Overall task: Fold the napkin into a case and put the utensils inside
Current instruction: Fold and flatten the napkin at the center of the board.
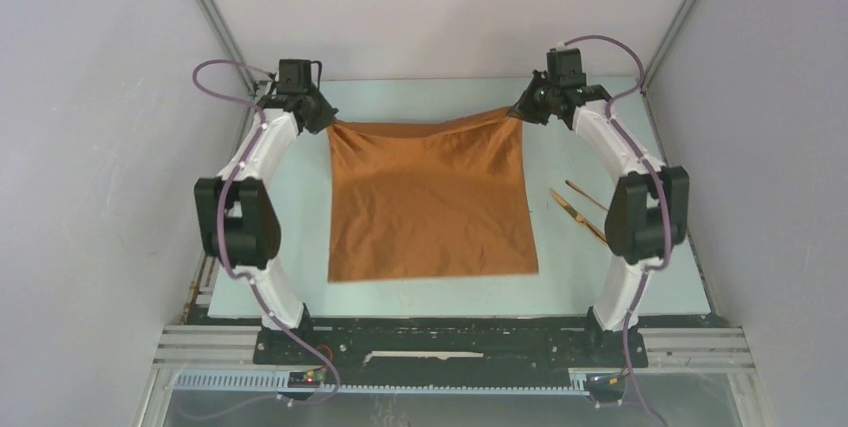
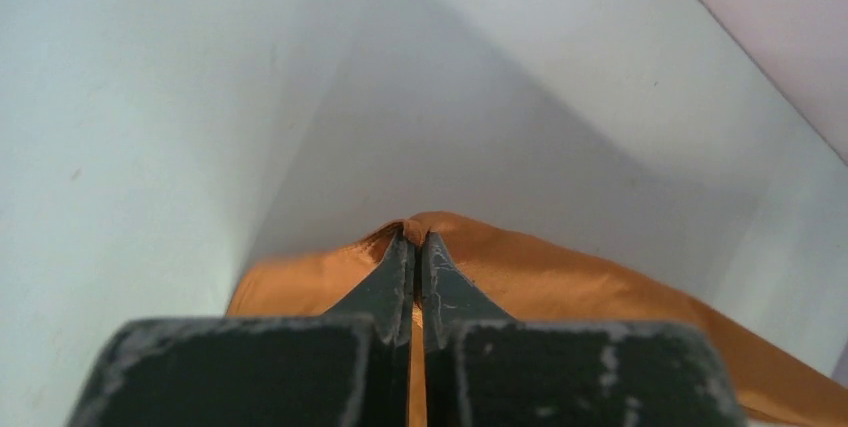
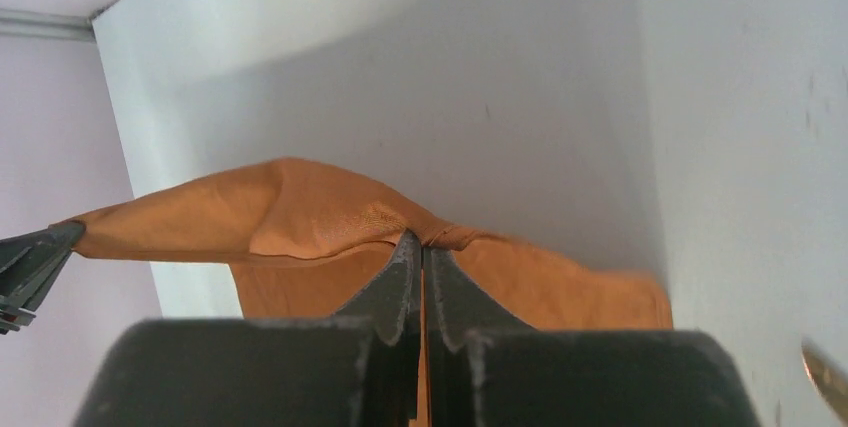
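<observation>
The rust-orange napkin [image 1: 430,197] lies spread as a square on the table, its two far corners lifted. My left gripper [image 1: 327,123] is shut on the far left corner; in the left wrist view the cloth [image 2: 560,267] bunches at the closed gripper [image 2: 418,237]. My right gripper [image 1: 517,111] is shut on the far right corner, and the right wrist view shows the napkin [image 3: 300,212] pinched at the gripper [image 3: 421,242]. Two golden utensils [image 1: 578,209] lie on the table to the right of the napkin, beside the right arm.
The pale table [image 1: 420,292] is boxed in by white walls at the back and both sides. The left arm's elbow [image 1: 238,219] and the right arm's elbow [image 1: 648,209] stand over the table's side strips. A golden utensil tip [image 3: 826,377] shows at the right wrist view's edge.
</observation>
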Robot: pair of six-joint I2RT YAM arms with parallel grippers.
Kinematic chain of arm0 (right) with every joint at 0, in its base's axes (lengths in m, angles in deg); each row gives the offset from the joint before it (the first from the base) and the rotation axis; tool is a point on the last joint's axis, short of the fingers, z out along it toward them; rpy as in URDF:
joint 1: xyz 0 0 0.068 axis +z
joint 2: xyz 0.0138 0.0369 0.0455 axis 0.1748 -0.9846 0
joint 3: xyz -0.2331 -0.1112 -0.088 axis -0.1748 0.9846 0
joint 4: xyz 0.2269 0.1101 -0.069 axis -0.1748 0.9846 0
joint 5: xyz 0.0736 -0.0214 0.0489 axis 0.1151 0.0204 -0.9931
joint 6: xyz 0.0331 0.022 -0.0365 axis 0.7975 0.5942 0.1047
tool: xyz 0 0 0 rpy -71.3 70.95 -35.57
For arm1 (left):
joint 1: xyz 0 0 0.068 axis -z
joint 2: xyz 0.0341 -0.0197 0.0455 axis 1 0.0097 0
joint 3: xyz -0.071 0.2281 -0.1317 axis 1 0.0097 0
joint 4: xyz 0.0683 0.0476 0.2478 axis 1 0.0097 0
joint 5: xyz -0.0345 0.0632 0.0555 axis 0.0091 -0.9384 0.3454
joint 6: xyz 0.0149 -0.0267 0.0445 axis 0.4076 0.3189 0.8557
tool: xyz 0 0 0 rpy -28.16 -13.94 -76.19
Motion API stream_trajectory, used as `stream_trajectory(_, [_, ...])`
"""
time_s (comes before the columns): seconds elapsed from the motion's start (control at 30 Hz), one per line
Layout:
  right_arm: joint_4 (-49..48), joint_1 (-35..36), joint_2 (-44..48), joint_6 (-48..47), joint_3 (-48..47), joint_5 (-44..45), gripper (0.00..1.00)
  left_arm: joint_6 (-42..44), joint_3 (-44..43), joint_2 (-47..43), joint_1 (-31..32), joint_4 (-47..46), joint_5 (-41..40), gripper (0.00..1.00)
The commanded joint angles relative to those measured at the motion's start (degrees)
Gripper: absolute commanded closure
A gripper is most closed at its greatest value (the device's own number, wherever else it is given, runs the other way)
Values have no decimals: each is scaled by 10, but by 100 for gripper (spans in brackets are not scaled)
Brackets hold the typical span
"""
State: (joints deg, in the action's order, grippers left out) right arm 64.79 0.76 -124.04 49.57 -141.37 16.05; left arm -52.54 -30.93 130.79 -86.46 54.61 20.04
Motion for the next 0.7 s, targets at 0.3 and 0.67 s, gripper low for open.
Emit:
stream_trajectory(0.3, [118,-13,-139,-15,-166,-68,100,-15,-22,57,-23,-16,98,100])
stream_trajectory(0.67, [136,-15,23,-65,123,-66,100,12,305,-135,-15,4,119,100])
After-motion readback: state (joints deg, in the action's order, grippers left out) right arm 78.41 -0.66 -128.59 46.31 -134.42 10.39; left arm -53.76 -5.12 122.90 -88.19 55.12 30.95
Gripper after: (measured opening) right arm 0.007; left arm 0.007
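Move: At the far side of the board, each closed gripper still pinches a far corner of the raised napkin. The napkin's near left corner lies about 28 cm back from the left hand, 2 cm to its right and some 18 cm lower; its near right corner is roughly 28 cm back from the right hand, 2 cm to its left and 19 cm below. On the board, the knife sits some 11 cm back and 9 cm right of the right hand, the fork 7 cm back and 15 cm right. Swinging on forward and down about 5 cm with the held corners, both hands then reverse and draw them back over the rest of the napkin towards its near edge, the left by some 17 cm, the right by about 13. They keep sinking, roughly 10 cm in all, fingers tipping about 20 degrees more downward and grip kept. ##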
